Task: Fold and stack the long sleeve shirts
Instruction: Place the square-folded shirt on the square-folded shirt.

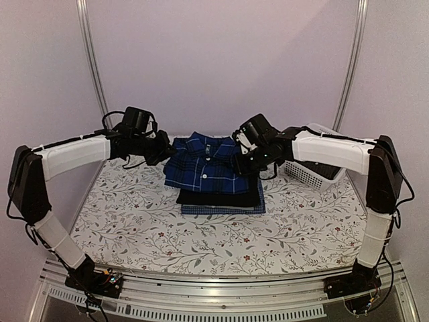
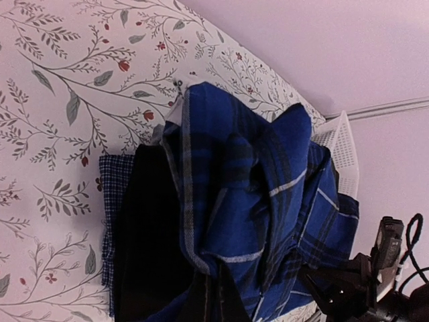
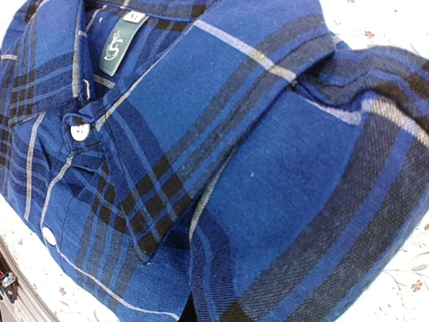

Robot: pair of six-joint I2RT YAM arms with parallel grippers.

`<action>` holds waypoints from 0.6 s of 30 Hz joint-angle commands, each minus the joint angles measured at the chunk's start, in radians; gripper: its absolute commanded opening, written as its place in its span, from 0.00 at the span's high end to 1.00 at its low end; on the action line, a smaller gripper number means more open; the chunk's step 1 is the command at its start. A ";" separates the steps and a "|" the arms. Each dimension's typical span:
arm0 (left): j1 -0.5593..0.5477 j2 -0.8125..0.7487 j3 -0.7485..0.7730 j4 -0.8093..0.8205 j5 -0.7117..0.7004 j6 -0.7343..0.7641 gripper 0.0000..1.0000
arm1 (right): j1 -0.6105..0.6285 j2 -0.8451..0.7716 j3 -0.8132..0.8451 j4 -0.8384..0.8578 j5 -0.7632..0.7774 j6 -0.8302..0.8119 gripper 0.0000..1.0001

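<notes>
Two folded long sleeve shirts lie stacked at the back middle of the table. The dark blue plaid shirt is held up above them by both my grippers, collar toward the back. Under it is the black shirt, and the fine blue check shirt is at the bottom. My left gripper is at the plaid shirt's left edge. In the left wrist view its dark fingers are shut on a bunched fold of plaid cloth. My right gripper is at the right edge, shut with plaid cloth drawn into its mostly hidden jaws.
A white plastic lattice basket stands at the back right, just behind my right forearm. The floral tablecloth covers the table. Pale walls and two metal poles close the back.
</notes>
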 commanded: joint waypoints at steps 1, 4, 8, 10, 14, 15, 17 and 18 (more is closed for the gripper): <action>-0.051 0.062 0.062 0.066 0.008 -0.023 1.00 | -0.037 -0.103 -0.072 0.007 0.022 0.000 1.00; -0.079 0.104 0.085 0.067 0.007 -0.031 1.00 | -0.058 -0.124 -0.112 0.008 0.021 0.002 1.00; -0.104 0.143 0.093 0.070 0.003 -0.041 1.00 | -0.077 -0.150 -0.145 0.009 0.015 0.005 1.00; -0.108 0.152 0.087 0.072 0.003 -0.048 1.00 | -0.086 -0.151 -0.156 0.009 0.009 0.005 1.00; -0.116 0.156 0.063 0.081 -0.001 -0.060 1.00 | -0.105 -0.141 -0.175 0.014 0.003 0.005 1.00; -0.116 0.157 0.056 0.082 -0.003 -0.062 1.00 | -0.109 -0.137 -0.178 0.016 0.004 0.005 1.00; -0.116 0.161 0.044 0.084 -0.005 -0.063 1.00 | -0.113 -0.131 -0.187 0.020 -0.033 0.007 1.00; -0.116 0.164 0.041 0.082 -0.007 -0.062 1.00 | -0.115 -0.130 -0.192 0.023 -0.038 0.008 1.00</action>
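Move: The stack, the black folded shirt on the checked one, has its middle about 17 cm to the right of the left hand and some 8 cm back, roughly 13 cm below. From the right hand it is about 5 cm to the left, 5 cm back and 10 cm down. The blue plaid shirt already hangs between the hands, its middle about 10 cm left and 2 cm back of the right hand; the white basket stands some 28 cm to the right of that hand and 5 cm farther out. Both hands, fingers still shut on the far side corners of the blue plaid shirt, carry it to the robot's right by about 6 cm, slowing as it comes square over the stack of black and checked shirts. They sink as they go, the left by about 3.5 cm and the right by some 2 cm, mostly late in its travel, while both wrists turn only about five degrees clockwise and tip slightly downward. ##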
